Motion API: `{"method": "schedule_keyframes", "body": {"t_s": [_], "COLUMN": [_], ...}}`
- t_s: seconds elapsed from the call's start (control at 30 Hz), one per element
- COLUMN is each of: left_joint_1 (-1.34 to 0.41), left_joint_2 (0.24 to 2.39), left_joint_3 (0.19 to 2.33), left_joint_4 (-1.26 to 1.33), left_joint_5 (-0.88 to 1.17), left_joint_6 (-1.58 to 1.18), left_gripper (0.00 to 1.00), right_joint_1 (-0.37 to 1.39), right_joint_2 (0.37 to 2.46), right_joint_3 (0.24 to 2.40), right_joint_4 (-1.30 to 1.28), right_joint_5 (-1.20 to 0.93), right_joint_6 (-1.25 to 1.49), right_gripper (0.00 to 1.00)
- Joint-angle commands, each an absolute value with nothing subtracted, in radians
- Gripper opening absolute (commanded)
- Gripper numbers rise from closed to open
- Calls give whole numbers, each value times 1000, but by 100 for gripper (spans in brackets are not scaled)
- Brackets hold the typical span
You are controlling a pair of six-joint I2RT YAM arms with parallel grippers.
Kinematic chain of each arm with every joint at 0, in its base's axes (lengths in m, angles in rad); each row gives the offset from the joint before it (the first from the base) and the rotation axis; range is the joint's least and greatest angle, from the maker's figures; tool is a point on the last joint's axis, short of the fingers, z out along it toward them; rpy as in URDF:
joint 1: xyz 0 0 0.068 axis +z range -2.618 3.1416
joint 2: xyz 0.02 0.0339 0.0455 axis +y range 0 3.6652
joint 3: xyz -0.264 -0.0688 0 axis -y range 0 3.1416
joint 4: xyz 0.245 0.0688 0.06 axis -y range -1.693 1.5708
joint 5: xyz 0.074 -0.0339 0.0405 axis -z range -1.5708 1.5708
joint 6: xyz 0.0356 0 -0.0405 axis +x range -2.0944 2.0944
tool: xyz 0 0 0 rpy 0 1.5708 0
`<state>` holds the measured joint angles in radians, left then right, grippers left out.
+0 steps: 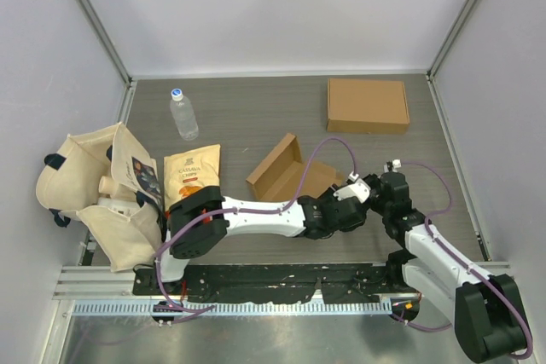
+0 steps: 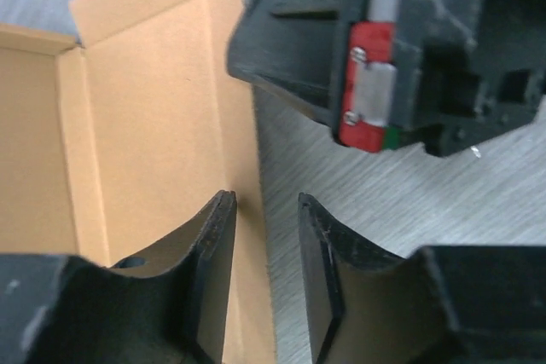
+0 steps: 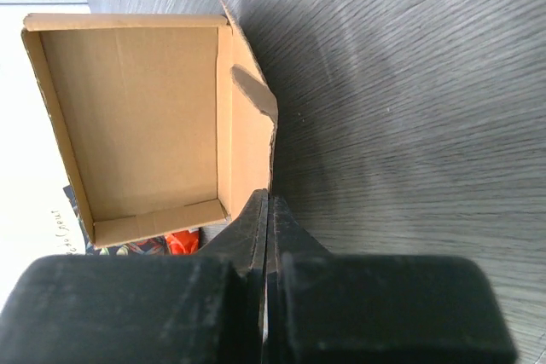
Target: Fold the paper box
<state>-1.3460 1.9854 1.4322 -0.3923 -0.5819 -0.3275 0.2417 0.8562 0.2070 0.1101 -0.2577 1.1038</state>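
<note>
The paper box (image 1: 277, 170) lies open on the dark table, its brown inside (image 3: 141, 125) facing up with side walls raised. A flap (image 3: 249, 138) sticks out toward both grippers. My left gripper (image 2: 264, 199) is open, its jaws either side of that flap's edge (image 2: 243, 236), one finger over cardboard and the other over bare table. My right gripper (image 3: 269, 195) is shut, its tips meeting at the flap's near edge, and no cardboard shows between them. In the top view both grippers crowd together just right of the box.
A closed cardboard box (image 1: 367, 105) lies at the back right. A water bottle (image 1: 183, 114), a snack bag (image 1: 192, 172) and a canvas tote bag (image 1: 94, 189) are on the left. The right gripper's body (image 2: 368, 83) looms close in the left wrist view.
</note>
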Motion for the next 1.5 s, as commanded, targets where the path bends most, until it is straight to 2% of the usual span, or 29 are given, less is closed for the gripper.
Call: {"method": "schedule_keyframes", "body": {"t_s": [0.0, 0.17, 0.2, 0.27, 0.33, 0.4, 0.43, 0.53, 0.57, 0.67, 0.77, 0.9, 1.0, 1.17, 1.3, 1.47], "left_joint_1": [-1339, -1339, -1339, -1341, -1333, -1324, -1303, -1240, -1221, -1135, -1048, -974, -933, -887, -858, -825], "left_joint_2": [1993, 1987, 1982, 1968, 1956, 1939, 1934, 1911, 1901, 1864, 1815, 1818, 1855, 1862, 1899, 1934], "left_joint_3": [1485, 1493, 1491, 1493, 1499, 1528, 1546, 1630, 1646, 1718, 1743, 1848, 1951, 2012, 2062, 2085], "left_joint_4": [-422, -430, -426, -428, -436, -486, -523, -690, -724, -892, -920, -1093, -1227, -1269, -1333, -1355], "left_joint_5": [-738, -814, -827, -841, -853, -862, -867, -816, -808, -712, -600, -637, -676, -666, -621, -523], "left_joint_6": [-321, -282, -267, -259, -250, -306, -345, -530, -590, -773, -926, -1188, -1319, -1439, -1514, -1545], "left_gripper": [32, 21, 13, 0, 0, 0, 0, 0, 0, 0, 0, 0, 0, 0, 0, 0], "right_joint_1": [239, 238, 238, 232, 216, 173, 154, 100, 97, 97, 98, 213, 415, 700, 846, 923], "right_joint_2": [844, 856, 862, 912, 937, 936, 928, 910, 908, 911, 920, 884, 844, 848, 886, 986], "right_joint_3": [264, 320, 331, 389, 432, 488, 501, 566, 595, 621, 597, 577, 601, 629, 653, 698], "right_joint_4": [84, 55, 55, 22, -62, -116, -145, -239, -256, -299, -267, -186, -163, -120, -84, -6], "right_joint_5": [-285, -298, -307, -336, -341, -344, -348, -337, -337, -368, -399, -381, -255, -5, 234, 391], "right_joint_6": [1137, 1106, 1097, 1053, 961, 887, 864, 743, 714, 576, 505, 453, 394, 341, 269, 236], "right_gripper": [1, 1, 1, 18, 41, 48, 57, 71, 74, 75, 75, 76, 77, 78, 78, 78]}}
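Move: The lid panel standing up from the folded box has its edge already between the left hand's half-open fingers, while the right hand pinches the same edge about 5 cm farther out. From the left hand the box's middle lies some 12 cm left, 4 cm ahead and 5 cm below; the closed box is roughly 23 cm ahead and 4 cm right, and the snack bag about 37 cm left, 3 cm ahead. Forward and slightly left, the left hand eases a few centimetres while shutting on the lid panel's edge; once the right fingers spread and release it, the left sweeps the pinched edge forward, left and up, some 15 cm each way, wheeling about 75 degrees counter-clockwise. The right withdraws forward and up, then swings left and back, tilting its tips up, to the panel's near end with fingers wide. ##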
